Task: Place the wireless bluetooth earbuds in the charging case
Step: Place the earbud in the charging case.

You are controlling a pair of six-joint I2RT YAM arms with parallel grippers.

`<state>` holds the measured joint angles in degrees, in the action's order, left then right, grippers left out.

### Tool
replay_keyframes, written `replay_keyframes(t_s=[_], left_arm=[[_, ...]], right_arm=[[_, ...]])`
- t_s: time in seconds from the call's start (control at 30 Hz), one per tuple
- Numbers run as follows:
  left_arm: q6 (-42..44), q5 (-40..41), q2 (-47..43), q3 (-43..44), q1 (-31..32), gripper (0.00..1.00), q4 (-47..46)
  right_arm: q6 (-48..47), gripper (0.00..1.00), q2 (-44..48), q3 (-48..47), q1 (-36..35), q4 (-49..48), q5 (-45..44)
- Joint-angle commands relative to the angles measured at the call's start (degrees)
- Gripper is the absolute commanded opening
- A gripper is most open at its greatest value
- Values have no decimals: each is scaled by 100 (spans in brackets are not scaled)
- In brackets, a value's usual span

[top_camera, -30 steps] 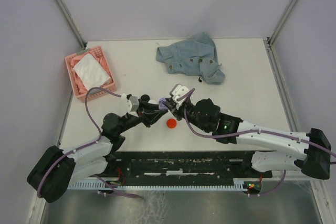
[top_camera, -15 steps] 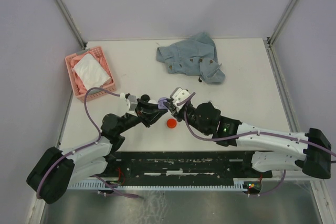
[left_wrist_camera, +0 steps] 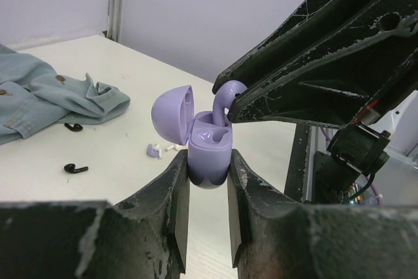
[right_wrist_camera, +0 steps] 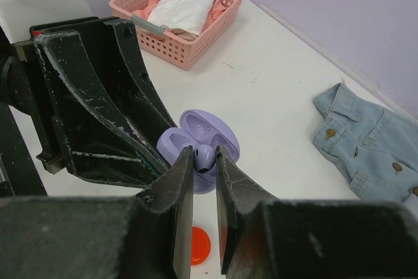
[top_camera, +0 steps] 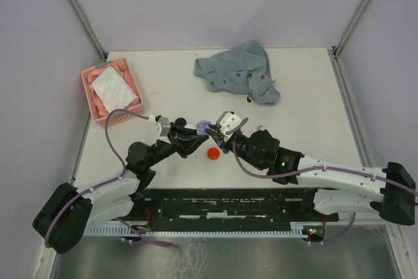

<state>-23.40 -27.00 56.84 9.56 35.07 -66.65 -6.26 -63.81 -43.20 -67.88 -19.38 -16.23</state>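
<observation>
My left gripper (left_wrist_camera: 208, 178) is shut on the open lilac charging case (left_wrist_camera: 209, 148), holding it above the table with its lid tipped back; the case also shows in the top view (top_camera: 203, 125) and the right wrist view (right_wrist_camera: 175, 143). My right gripper (right_wrist_camera: 204, 159) is shut on a lilac earbud (right_wrist_camera: 204, 157), its stem going down into the case (left_wrist_camera: 224, 99). A second lilac earbud (left_wrist_camera: 154, 151) and a white one (left_wrist_camera: 171, 149) lie on the table behind. Two black earbuds (left_wrist_camera: 76, 168) (left_wrist_camera: 73, 127) lie near the denim.
A red round case (top_camera: 213, 153) sits on the table under the grippers, also in the right wrist view (right_wrist_camera: 200, 245). A denim garment (top_camera: 238, 70) lies at the back. A pink basket (top_camera: 95, 110) with cloths stands at the left.
The left gripper has hardly moved and the right one has shifted slightly, staying over the case with the lilac earbud between its fingers.
</observation>
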Motion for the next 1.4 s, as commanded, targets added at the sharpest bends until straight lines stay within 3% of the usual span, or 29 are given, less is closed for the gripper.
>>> replay_keyframes(t_s=[0.0, 0.5, 0.8, 1.23, 1.37], left_arm=[[-268, 373, -70, 150, -21, 3, -467], [-134, -2, -66, 42, -25, 3, -823], [62, -99, 19, -2, -29, 3, -845], [390, -40, 256, -104, -23, 3, -766], [475, -122, 266, -95, -26, 3, -736]], right_arm=[[79, 19, 166, 134, -33, -245, 268], [125, 26, 61, -10, -24, 237, 439], [158, 38, 269, -152, 36, 567, 415], [183, 67, 728, -556, 163, 1339, 20], [248, 72, 741, -621, 238, 1418, 12]])
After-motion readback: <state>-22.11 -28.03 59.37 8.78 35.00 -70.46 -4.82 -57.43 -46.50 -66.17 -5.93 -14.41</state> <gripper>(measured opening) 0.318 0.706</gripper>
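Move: The right hand still pinches the purple earbud at the open purple charging case, whose middle is about 2 cm to its left, level fore-and-aft and 1 cm lower. The red case lies roughly 3 cm back, 1 cm right and 15 cm below; the black case some 6 cm ahead, 9 cm left, equally low. From the left hand, which holds it, the purple case is about 1 cm right and 1 cm up, straight at its fingertips. The right hand opens, releasing the purple earbud, eases back slightly, then withdraws right and up about 3 cm. ##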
